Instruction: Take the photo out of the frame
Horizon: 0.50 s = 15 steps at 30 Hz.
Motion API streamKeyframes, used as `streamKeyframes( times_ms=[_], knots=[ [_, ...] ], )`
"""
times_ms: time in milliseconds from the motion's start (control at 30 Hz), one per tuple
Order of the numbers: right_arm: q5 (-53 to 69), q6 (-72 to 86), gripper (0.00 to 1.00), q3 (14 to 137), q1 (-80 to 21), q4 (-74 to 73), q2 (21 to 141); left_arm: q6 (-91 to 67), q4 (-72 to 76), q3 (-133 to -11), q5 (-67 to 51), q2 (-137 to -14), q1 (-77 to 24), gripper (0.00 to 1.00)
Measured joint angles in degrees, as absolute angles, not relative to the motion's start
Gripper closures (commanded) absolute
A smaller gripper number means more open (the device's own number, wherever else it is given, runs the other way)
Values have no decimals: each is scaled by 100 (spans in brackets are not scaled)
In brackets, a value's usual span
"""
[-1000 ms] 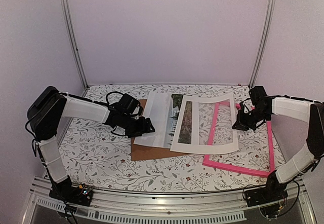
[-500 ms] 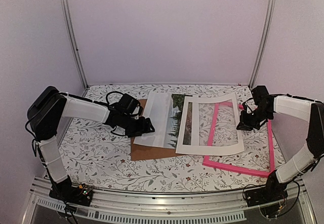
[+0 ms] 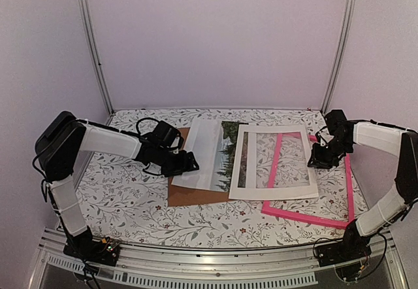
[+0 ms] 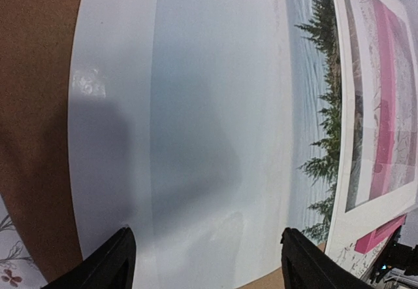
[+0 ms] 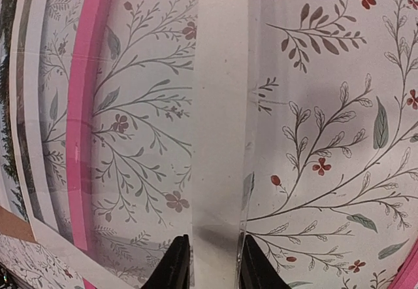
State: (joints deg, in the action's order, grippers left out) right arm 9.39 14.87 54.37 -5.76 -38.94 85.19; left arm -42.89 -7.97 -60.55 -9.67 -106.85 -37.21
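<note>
The photo (image 3: pixel 210 155) lies flat on a brown backing board (image 3: pixel 189 196), its dark trees and pale sky facing up. Its right part is covered by a white window mat (image 3: pixel 274 189). The mat also lies across the pink frame (image 3: pixel 307 216) at the right. My left gripper (image 3: pixel 188 165) hovers open at the photo's left edge; in the left wrist view its gripper (image 4: pixel 209 269) spans the photo (image 4: pixel 215 106). My right gripper (image 3: pixel 317 160) is at the mat's right edge. Its jaws (image 5: pixel 212 266) stand slightly apart over the mat's white strip (image 5: pixel 219 106), beside the frame (image 5: pixel 85 138).
The floral tablecloth (image 3: pixel 130 191) covers the table. Metal posts (image 3: pixel 91 47) and pale walls close in the back and sides. The backing board (image 4: pixel 32 106) sticks out to the left of and in front of the photo.
My right gripper drew the mat to the right, uncovering more of the photo, and the mat settled flatter. Its jaws have parted from shut. The left arm has not moved.
</note>
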Motion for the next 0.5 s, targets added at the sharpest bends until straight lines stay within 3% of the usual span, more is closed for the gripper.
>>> streamKeyframes(
  times_ms=[400, 500],
  knots=[
    [602, 1474, 15, 5496, -558, -3979, 8519, -4289, -751, -6025, -954, -10674, -3721, 21],
    [563, 1476, 9, 5502, -561, -3988, 8519, -4292, -753, -6025, -952, -10672, -3721, 21]
  ],
)
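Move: The near part of the white mat's right-hand strip is still between my right fingertips; the mat's middle lies about 13 cm to their left, level fore and aft, some 4 cm lower. The pink frame's middle is roughly 4 cm back and 2 cm left, about 6 cm down, and the photo about 34 cm left and 2 cm farther out. From my left hand, the mat's middle is some 26 cm to the right and level with it. I let the mat's edge go by spreading my right fingers from about a quarter open to almost fully open, one to each side of the strip. Meanwhile the hand only drifts about 1 cm to my right, away from the photo, at unchanged height, with a roll of under 5 degrees. ##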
